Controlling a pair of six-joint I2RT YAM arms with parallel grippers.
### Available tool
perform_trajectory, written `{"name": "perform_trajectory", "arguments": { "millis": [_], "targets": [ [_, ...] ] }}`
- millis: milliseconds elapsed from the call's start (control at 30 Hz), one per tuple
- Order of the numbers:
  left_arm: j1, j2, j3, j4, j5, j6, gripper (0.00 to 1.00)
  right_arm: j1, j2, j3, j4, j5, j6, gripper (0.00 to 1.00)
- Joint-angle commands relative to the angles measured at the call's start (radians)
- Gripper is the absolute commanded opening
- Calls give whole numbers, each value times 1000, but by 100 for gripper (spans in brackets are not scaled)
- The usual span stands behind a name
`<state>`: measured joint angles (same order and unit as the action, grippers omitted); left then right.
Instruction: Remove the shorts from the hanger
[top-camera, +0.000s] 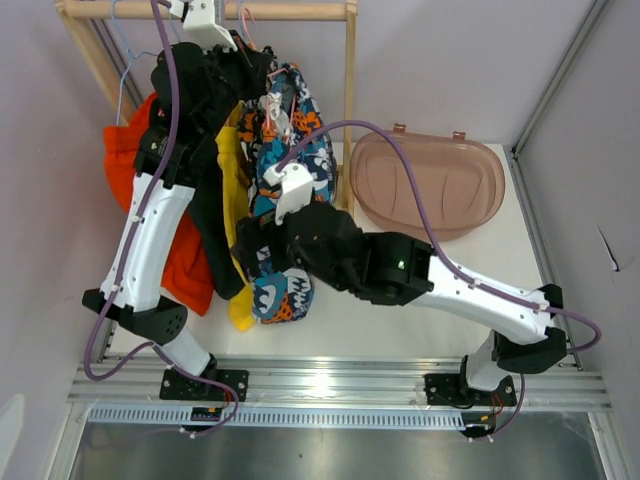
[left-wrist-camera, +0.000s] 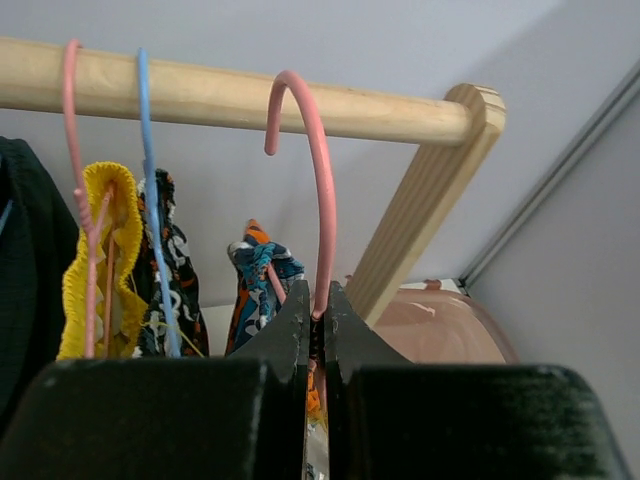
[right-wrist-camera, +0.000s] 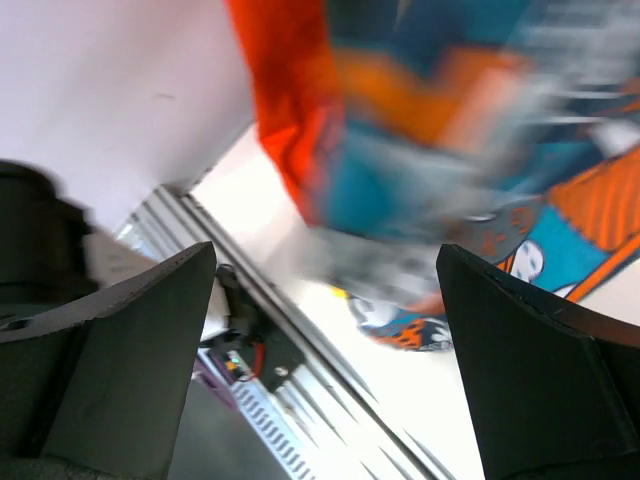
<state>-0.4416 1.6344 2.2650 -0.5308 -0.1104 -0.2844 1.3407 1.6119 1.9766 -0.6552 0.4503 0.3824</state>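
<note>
Several pairs of shorts hang from a wooden rod (top-camera: 290, 11): orange-red (top-camera: 186, 262), black (top-camera: 210, 232), yellow (top-camera: 234, 178) and teal-orange-black patterned (top-camera: 292, 150). In the left wrist view I see the yellow pair (left-wrist-camera: 100, 250), a black-white-orange patterned pair (left-wrist-camera: 172, 262) and the teal pair (left-wrist-camera: 255, 275). My left gripper (top-camera: 246, 66) (left-wrist-camera: 320, 312) is shut on the stem of a pink hanger (left-wrist-camera: 318, 170), whose hook stands in front of the rod (left-wrist-camera: 230, 95). My right gripper (top-camera: 250, 250) (right-wrist-camera: 325, 300) is open, just below the blurred teal shorts (right-wrist-camera: 440, 190).
A brownish translucent tub lid (top-camera: 425, 185) lies at the back right, beside the rack's right post (top-camera: 350, 100). A blue hanger (left-wrist-camera: 150, 180) and another pink hanger (left-wrist-camera: 75, 150) hang on the rod. The table's metal rail (top-camera: 340, 385) runs along the front.
</note>
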Motion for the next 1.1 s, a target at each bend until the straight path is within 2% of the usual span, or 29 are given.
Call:
{"name": "perform_trajectory", "arguments": {
  "millis": [0,267,467,567,633,733,767,833,1000,1067],
  "targets": [
    [-6,-10,-7,117,-75,47,0,89,32,135,-33,146,-14,99],
    [-5,-53,-91,150,-77,44,0,127,72,154,-18,215,-17,99],
    [-3,-90,-85,123,-72,53,0,127,79,134,-15,250,-17,97],
    [0,-114,-88,117,-68,50,0,127,69,94,-4,297,-23,83],
    [6,-126,-87,114,-55,39,0,127,65,53,0,341,-23,54],
    [18,-134,-65,95,-35,15,0,127,51,-27,28,392,-22,33],
    [20,-139,-59,91,-29,10,0,127,45,-54,58,396,-23,18],
    [27,-148,-62,84,-12,-5,0,124,31,-131,87,401,-22,0],
    [35,-173,-61,98,-21,-7,0,147,-24,-231,147,380,9,0],
    [40,-165,-44,103,-38,4,0,195,-59,-294,175,392,18,0]
  ]
}}
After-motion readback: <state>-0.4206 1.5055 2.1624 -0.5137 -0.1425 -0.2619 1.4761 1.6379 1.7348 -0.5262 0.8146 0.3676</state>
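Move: The patterned shorts hang on the pink hanger with their near edge at the right hand's open fingers; their middle is about 12 cm ahead of this hand, 3 cm to its right and 10 cm lower. The yellow shorts hang some 7 cm to the left of that middle and the black shorts about 12 cm left of it, both at the same depth. From the left hand, which holds the hanger, the patterned shorts' middle lies around 25 cm below, 5 cm back and 1 cm right. The right hand first eases back about 3 cm and up a little, then comes forward again and shuts its wide-open fingers on the near edge of the patterned shorts, pinching the cloth while sinking some 8 cm below its starting height and turning about 10 degrees clockwise. The left hand keeps its pinch on the pink hanger, dipping forward and down a couple of centimetres before drawing roughly 5 cm back from the rack's bar and up about 4 cm, drifting left. ##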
